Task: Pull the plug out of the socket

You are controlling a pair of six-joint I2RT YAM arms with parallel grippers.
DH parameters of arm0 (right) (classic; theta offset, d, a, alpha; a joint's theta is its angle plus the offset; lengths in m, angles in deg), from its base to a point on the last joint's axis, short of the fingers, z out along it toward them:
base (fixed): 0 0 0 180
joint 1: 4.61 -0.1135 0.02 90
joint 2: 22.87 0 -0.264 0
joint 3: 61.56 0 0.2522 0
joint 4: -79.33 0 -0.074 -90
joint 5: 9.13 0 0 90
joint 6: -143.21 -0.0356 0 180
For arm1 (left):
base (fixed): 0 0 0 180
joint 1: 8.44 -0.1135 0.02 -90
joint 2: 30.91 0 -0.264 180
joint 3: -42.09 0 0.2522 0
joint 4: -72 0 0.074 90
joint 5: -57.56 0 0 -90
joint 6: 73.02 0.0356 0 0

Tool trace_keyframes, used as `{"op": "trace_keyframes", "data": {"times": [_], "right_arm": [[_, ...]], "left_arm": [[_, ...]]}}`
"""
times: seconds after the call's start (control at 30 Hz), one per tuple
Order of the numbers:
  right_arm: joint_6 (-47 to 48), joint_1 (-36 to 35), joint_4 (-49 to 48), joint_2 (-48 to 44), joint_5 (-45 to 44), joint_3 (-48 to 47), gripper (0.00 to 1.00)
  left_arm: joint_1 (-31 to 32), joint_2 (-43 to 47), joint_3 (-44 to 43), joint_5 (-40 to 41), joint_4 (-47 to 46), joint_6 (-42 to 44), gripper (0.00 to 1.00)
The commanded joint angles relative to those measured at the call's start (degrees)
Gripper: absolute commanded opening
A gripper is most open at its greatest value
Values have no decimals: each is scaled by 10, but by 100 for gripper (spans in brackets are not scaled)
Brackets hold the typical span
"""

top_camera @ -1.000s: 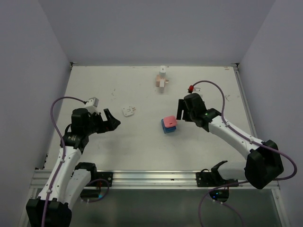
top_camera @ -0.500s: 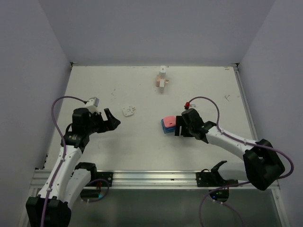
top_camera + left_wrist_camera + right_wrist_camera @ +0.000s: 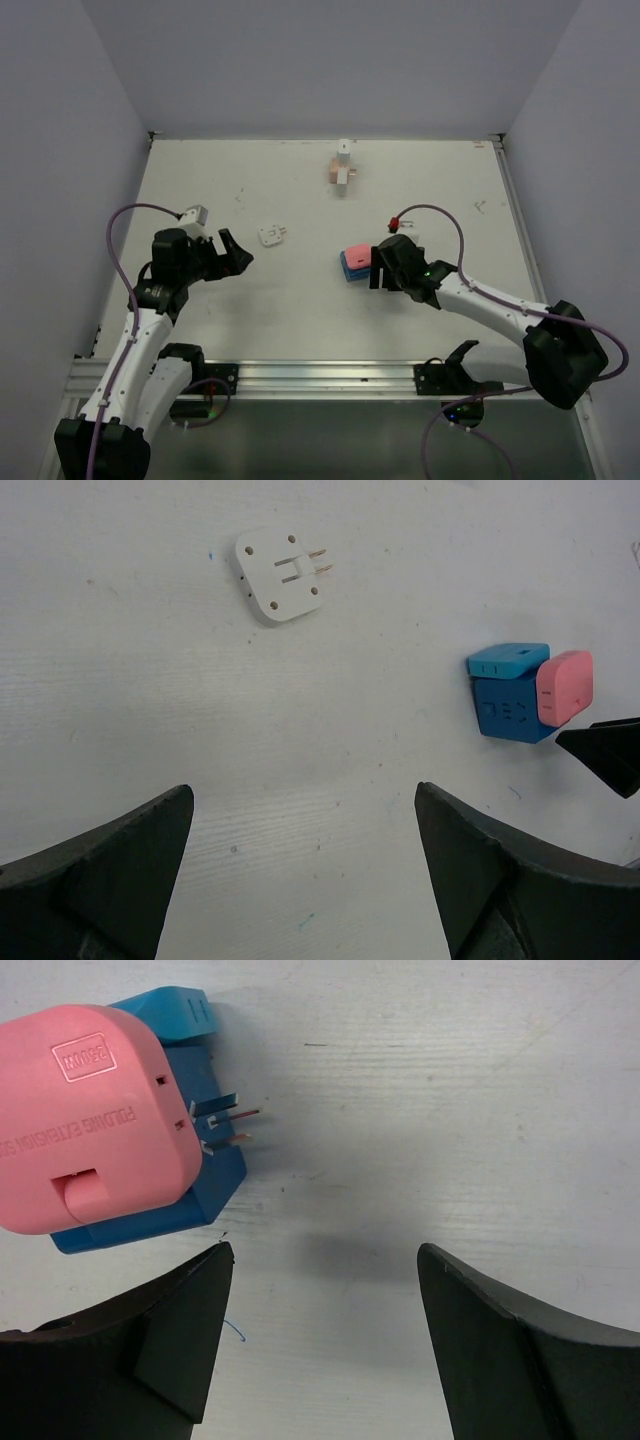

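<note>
A pink plug (image 3: 356, 250) sits on a blue socket block (image 3: 348, 270) in the middle of the table. In the right wrist view the plug (image 3: 90, 1110) covers most of the socket (image 3: 150, 1222), and metal pins (image 3: 232, 1120) show at their right side. My right gripper (image 3: 374, 266) stands open just right of the pair, and its left finger ends close to the socket's corner without holding it (image 3: 325, 1250). My left gripper (image 3: 236, 256) hangs open over bare table at the left (image 3: 304, 790), well away from the plug (image 3: 565, 687) and socket (image 3: 508, 708).
A white square adaptor with two pins (image 3: 271, 235) lies left of centre (image 3: 283, 575). A tan and white block pair (image 3: 342, 170) stands near the back wall. Grey walls close in the table on three sides. A purple cable (image 3: 440, 215) loops over the right arm.
My right arm has swung toward the near edge, bringing its open gripper down beside the plug and socket. The left arm has stayed still.
</note>
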Motion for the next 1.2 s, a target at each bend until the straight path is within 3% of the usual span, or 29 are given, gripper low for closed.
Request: {"op": "trace_keyframes", "data": {"times": [0.0,0.43,0.6,0.9,1.17], "right_arm": [[25,5,20,-16,-54,-20,79],[81,5,-63,23,-79,-27,79],[85,4,-91,23,-32,-20,79],[32,-41,-114,19,12,-10,79],[-5,-95,-136,75,3,-42,79]], "left_arm": [[2,6,1,3,-25,8,96],[2,9,1,7,-23,8,96],[2,6,1,8,-23,8,96],[2,9,1,13,-22,6,96],[2,12,1,16,-22,6,96]]}}
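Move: The pink-and-blue socket stands about 6 cm to the left of my open right hand and some 5 cm ahead, its middle roughly a centimetre below my finger pads. The white plug lies flat on the table, about 22 cm farther left than the socket and 7 cm farther out. From my left hand, which is waiting higher up, the socket is some 28 cm to the right, 5 cm ahead and about 10 cm down. With my right fingers kept wide open and low, I first ease forward nearly 3 cm and slightly right. Then I sweep about 7.5 cm left while drawing back 2 cm, pushing the near right part of the socket along with my left finger. Meanwhile my wrist tips up a little and turns roughly 10 degrees counter-clockwise. ##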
